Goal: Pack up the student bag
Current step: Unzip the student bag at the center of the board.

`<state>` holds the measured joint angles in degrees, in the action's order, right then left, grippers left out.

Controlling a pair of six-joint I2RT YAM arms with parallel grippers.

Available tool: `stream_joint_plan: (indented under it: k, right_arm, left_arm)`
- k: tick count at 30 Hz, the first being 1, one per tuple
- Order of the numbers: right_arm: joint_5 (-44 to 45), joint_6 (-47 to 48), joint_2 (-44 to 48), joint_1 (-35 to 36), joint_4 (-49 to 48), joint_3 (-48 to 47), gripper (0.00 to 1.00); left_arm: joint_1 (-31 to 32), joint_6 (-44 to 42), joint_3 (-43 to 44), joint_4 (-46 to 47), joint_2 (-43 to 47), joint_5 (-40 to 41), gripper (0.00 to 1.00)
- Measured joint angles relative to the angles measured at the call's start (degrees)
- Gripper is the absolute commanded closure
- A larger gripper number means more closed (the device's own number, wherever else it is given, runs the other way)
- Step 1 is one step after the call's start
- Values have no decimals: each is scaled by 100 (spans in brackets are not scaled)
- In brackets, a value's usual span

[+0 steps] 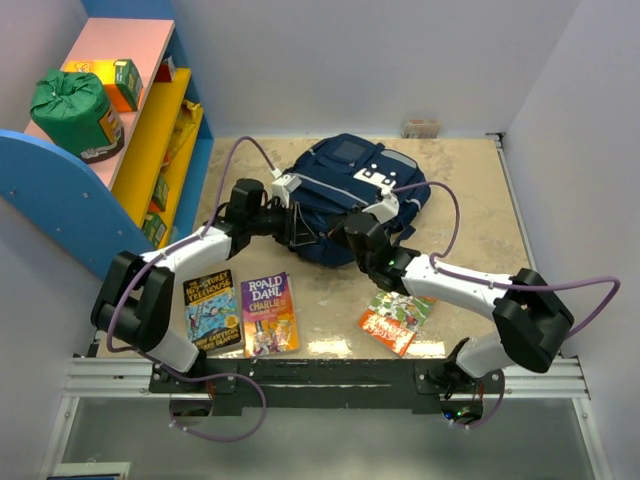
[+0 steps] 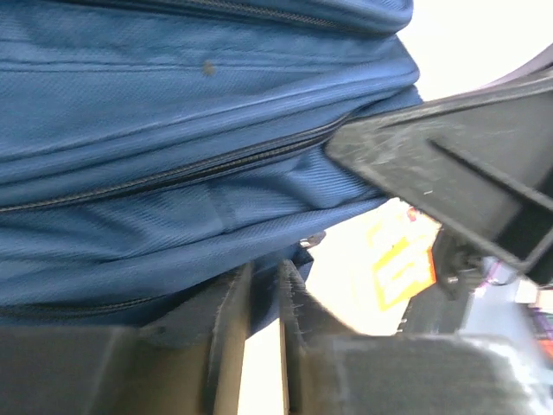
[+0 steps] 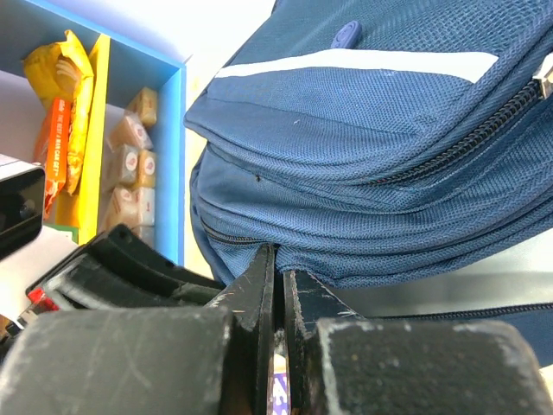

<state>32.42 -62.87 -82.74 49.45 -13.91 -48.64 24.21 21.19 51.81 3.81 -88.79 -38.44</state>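
Observation:
The student bag (image 1: 352,190), a navy-blue backpack with a grey stripe and white patches, lies on the table behind both arms. My left gripper (image 1: 297,230) is at its near left edge. In the left wrist view that gripper (image 2: 266,270) stands only a narrow slit apart, with a fold of the bag's blue fabric (image 2: 199,130) between its tips. My right gripper (image 1: 350,228) is at the near edge just to the right. In the right wrist view it (image 3: 278,256) is shut on the bottom seam of the bag (image 3: 363,156).
Three books lie flat in front of the bag: a blue one (image 1: 211,308), a purple one (image 1: 269,313) and an orange-red one (image 1: 397,318). A blue, yellow and pink shelf (image 1: 165,120) at the left holds a green sack (image 1: 72,110) and small boxes.

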Motion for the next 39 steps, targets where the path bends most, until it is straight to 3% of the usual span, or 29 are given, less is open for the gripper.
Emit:
stream_joint_plan:
  k: [2, 5, 9, 15, 21, 23, 28, 39]
  right_arm:
    - [2, 46, -13, 2, 22, -42, 100]
    - [2, 114, -55, 4, 26, -118, 100]
    - [4, 190, -90, 7, 37, -140, 100]
    - [76, 310, -129, 37, 63, -249, 100]
    - [109, 518, -129, 37, 70, -356, 100]
    - [109, 603, -129, 42, 81, -356, 100]
    - [111, 785, -131, 81, 109, -356, 100]
    - [116, 855, -133, 96, 105, -356, 100]
  left_arm:
    - [-9, 192, -42, 179, 0, -157, 62]
    - [48, 407, -192, 656, 0, -459, 57]
    - [280, 540, -459, 1226, 0, -835, 57]
    - [393, 310, -514, 1154, 4, -796, 55]
    - [385, 234, -549, 1062, -9, -555, 38]
    - [385, 225, -525, 979, -9, -444, 22]
    - [385, 367, -496, 981, -7, -435, 2]
    - [184, 503, -328, 750, 7, -444, 4]
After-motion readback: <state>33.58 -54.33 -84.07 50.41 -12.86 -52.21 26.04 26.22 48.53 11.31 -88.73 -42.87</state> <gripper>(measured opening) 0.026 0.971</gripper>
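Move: Just beyond the left fingertips, about 3 cm to their right and 1 cm back, a small metal zip pull shows at the bag's near edge, roughly level. The student bag's middle lies some 8 cm ahead, 7 cm right and 4 cm below that hand; the Roald Dahl book lies about 19 cm back, 12 cm left and 13 cm down. For the right hand, the flap edge is already between its fingers. Swinging back about 4 cm and 3 cm to the right, the left hand first rises slightly and turns some 10 degrees clockwise, its fingers parting; it then dips, spreads them wide and creeps about 2 cm forward again by the bag's near edge. The right hand keeps its pinch on the flap, raising it about 1 cm and rolling its left side down slightly. ##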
